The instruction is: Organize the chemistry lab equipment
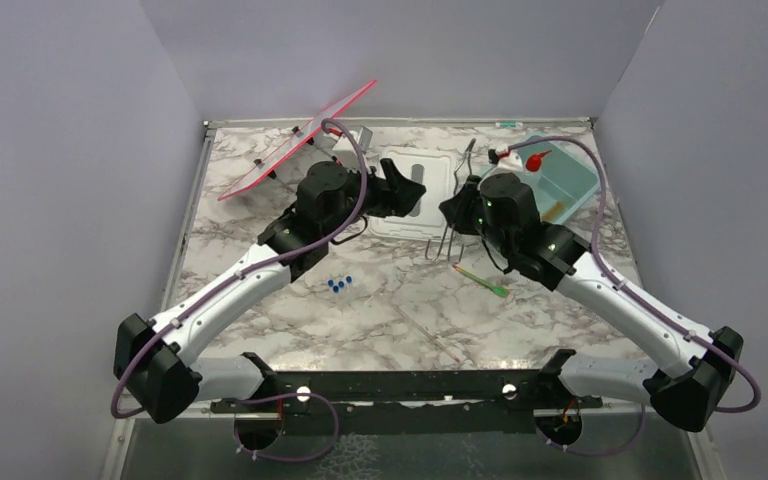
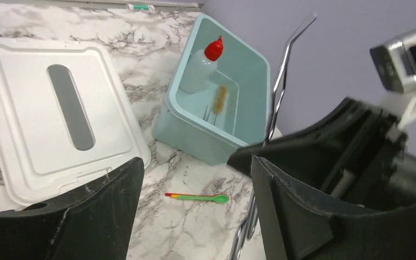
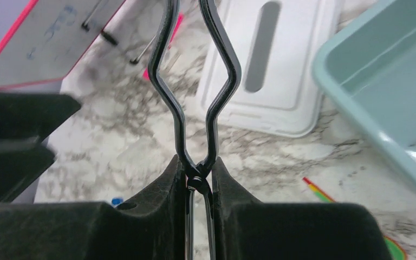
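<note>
My right gripper (image 3: 197, 181) is shut on a silver metal pair of tongs, pinched at its pivot. From above, the right gripper (image 1: 456, 211) holds the tongs above the marble, between the white lid and the teal tub. My left gripper (image 1: 406, 190) hovers open over the lid's left side with nothing in it. In the left wrist view the left gripper (image 2: 195, 216) frames a green-tipped stick (image 2: 197, 197) lying on the marble. A white squeeze bottle with a red nozzle (image 2: 200, 67) and a tan-bristled brush (image 2: 220, 100) lie inside the tub. Blue-capped tubes (image 1: 338, 285) lie left of centre.
The teal tub (image 1: 575, 185) stands at the back right and the white lid (image 1: 400, 165) lies flat at the back centre. A red-rimmed clear board (image 1: 295, 140) stands tilted at the back left. Grey walls close in three sides.
</note>
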{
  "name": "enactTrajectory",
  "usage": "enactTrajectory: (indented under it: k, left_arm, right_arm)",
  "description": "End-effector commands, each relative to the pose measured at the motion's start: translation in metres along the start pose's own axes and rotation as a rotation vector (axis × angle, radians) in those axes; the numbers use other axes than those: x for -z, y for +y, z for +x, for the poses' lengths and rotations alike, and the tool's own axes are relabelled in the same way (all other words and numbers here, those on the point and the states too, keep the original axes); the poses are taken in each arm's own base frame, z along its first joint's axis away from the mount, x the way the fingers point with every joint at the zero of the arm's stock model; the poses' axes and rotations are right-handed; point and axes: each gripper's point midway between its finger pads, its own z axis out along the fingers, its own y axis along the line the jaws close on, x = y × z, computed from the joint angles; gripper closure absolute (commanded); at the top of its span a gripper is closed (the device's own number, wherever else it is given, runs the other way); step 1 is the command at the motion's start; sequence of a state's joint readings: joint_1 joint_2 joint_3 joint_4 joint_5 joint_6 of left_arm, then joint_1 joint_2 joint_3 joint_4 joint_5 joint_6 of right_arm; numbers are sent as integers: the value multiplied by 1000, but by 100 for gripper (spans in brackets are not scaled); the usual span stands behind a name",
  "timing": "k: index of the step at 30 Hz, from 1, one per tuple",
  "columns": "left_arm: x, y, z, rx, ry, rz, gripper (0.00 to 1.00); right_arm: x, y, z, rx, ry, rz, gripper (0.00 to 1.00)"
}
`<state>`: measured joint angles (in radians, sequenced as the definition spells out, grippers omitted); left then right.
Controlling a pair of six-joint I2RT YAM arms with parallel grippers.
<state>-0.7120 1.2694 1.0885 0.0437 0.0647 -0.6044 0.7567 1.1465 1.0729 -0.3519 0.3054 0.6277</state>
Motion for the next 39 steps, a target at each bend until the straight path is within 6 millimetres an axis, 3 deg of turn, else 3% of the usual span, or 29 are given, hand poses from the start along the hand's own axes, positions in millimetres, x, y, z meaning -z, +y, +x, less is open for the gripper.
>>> enactTrajectory:
  k: [1, 5, 8, 12, 15, 24, 32, 39]
  left_arm:
    - [30, -7, -31, -131, -73, -21, 25]
    - [45, -5, -29, -177, -64, -28, 24]
    - [53, -5, -26, -188, -50, -23, 24]
    - [60, -4, -17, -192, -20, -14, 24]
    - [64, 0, -13, -190, -12, -24, 24]
    - [66, 10, -7, -196, 3, -60, 24]
    - [63, 17, -4, -203, 10, -90, 24]
    - [62, 25, -1, -203, 15, -121, 24]
  right_arm:
    - [14, -48, -64, -32, -179, 281, 98]
    - [10, -98, -95, -99, -184, 437, 99]
    - [8, -145, -103, -169, -158, 560, 99]
    - [4, -200, -90, -255, -80, 709, 100]
    - [-5, -231, -76, -290, -28, 773, 99]
    - [-38, -277, -62, -311, 17, 859, 99]
    - [-65, -299, -18, -380, 115, 934, 100]
    - [-82, -314, -1, -422, 152, 1001, 94]
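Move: The right hand already grips the metal tongs near their pivot. The teal bin it takes them to has its middle about 15 cm ahead, 24 cm to its right and 20 cm below. Inside stand the red-capped bottle, some 19 cm ahead and 23 cm right, and the brush, about 14 ahead and 31 right. The white lid lies roughly 19 cm ahead and 2 left, 27 below. From the left hand the bin is 14 cm ahead, 30 right and 25 lower. Keeping its pinch on the tongs, the right arm swings them quickly about 24 cm to the right and 11 cm forward, rising some 4 cm at first, then sinks about 21 cm from that height into the near part of the bin, turning clockwise by some 45 degrees and tipping the fingers down. The left hand, already open and clear of the tongs, backs away to its left and a little back, rising and then settling down again, its fingers staying open. ##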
